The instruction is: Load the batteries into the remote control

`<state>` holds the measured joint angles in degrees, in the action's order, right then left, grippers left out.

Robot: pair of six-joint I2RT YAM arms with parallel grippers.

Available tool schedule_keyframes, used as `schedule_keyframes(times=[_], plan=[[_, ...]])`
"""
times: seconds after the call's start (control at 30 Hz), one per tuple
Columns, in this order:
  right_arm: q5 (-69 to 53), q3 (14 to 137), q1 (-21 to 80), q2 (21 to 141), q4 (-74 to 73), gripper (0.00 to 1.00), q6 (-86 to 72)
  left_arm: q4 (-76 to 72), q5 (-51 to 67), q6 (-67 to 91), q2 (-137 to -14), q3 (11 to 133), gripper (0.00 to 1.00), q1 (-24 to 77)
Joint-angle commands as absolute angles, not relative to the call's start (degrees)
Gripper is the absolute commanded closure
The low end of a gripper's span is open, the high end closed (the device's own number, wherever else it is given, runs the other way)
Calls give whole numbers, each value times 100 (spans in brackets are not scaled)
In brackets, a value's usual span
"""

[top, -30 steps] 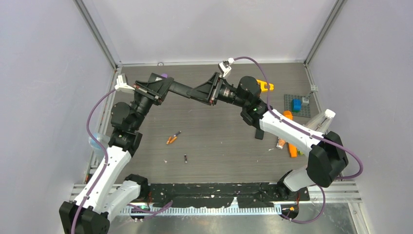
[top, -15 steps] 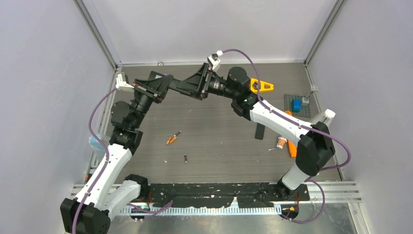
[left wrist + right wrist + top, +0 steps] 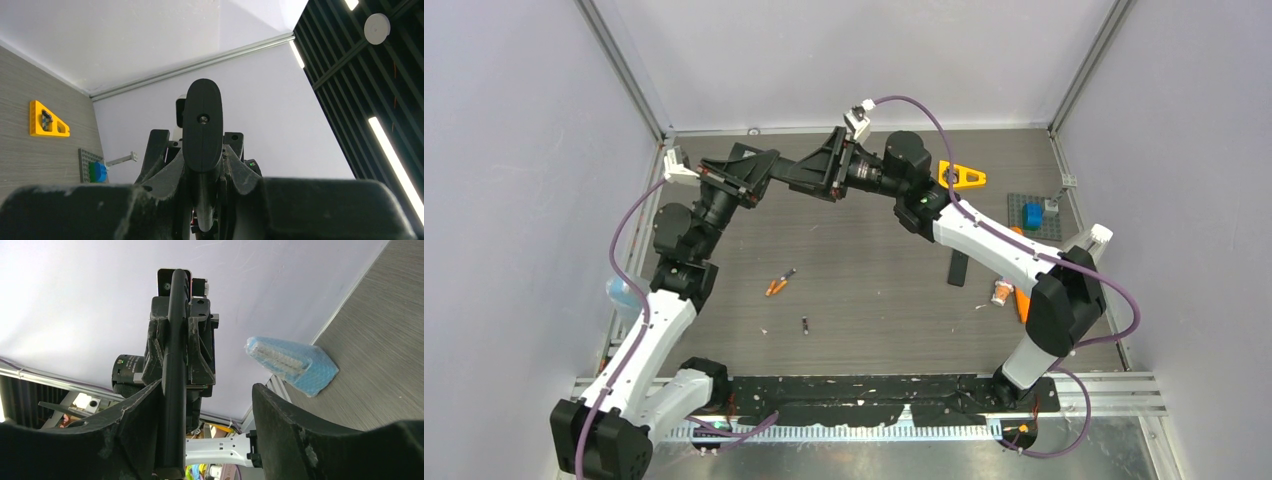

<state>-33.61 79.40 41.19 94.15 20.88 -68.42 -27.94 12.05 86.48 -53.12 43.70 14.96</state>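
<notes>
My left gripper [image 3: 767,172] is shut on one end of the black remote control [image 3: 202,125], holding it in the air over the back of the table. My right gripper [image 3: 206,405] stands open around the remote's other end. The remote [image 3: 173,365] shows edge-on there, against my left finger [image 3: 131,415] and well apart from the right one. Batteries lie on the table: two thin orange ones with a dark piece at their tip [image 3: 778,283] and a tiny dark one [image 3: 805,325], all well in front of the grippers.
A black flat piece [image 3: 958,268], an orange stick [image 3: 1023,305] and a small round thing [image 3: 1001,293] lie at the right. At the back right are a yellow bracket [image 3: 961,176] and a grey baseplate [image 3: 1049,225] with a blue brick [image 3: 1032,214]. A blue padded bag [image 3: 292,362] lies at the left edge.
My right arm has slid left along the remote toward the left gripper, and its jaws have opened wider. The left gripper has kept its grip and shifted slightly back.
</notes>
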Motion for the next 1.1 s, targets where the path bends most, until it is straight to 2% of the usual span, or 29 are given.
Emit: schedule_keyframes(times=[0.0,0.1,0.27,0.47,0.73,0.87,0.97,1.07], plan=[[-3201,8048,4195,9524,1912,33,-6649,-3557,1325,8948,-5324,4602,100,1494],[-3143,7873,4196,9535,1945,40,-6636,-3710,1224,9104,-5338,4563,100,1494],[-3129,7431,4192,9455,2120,62,-6662,-3877,929,9175,-5316,4572,100,1490],[-3095,6890,4117,9294,2383,82,-6769,-4138,740,9257,-5383,4691,100,1409],[-3207,6280,3912,9202,3377,93,-7343,-4129,619,9207,-5294,4610,100,1322],[-3294,6152,3879,9214,4070,95,-7649,-4041,558,9127,-5226,4515,100,1318],[-3184,6018,3876,9136,4332,83,-7743,-3963,537,8978,-5182,4496,100,1323],[-3069,6027,3874,9043,4073,78,-7641,-3822,576,8856,-5135,4549,100,1321]])
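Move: Between the two raised grippers, the remote control already sits pinched by the left hand, its middle about 1 cm to that hand's right and level with it. From the right hand, whose open fingers straddle it, the remote's middle is about 4 cm left and 1 cm ahead. On the table some 40 cm below the left hand, the orange batteries lie about 7 cm back and 4 cm left, a small dark battery about 18 cm back and 3 cm right. Closing its fingers from wide open, the right hand pinches the remote, then eases down and to its right about 2 cm each, tilting its fingertips up some 10 degrees. The left hand keeps its pinch throughout, sinking about 3 cm with a slight tip-down tilt and a short dip forward, then drifting right a little over 1 cm. ##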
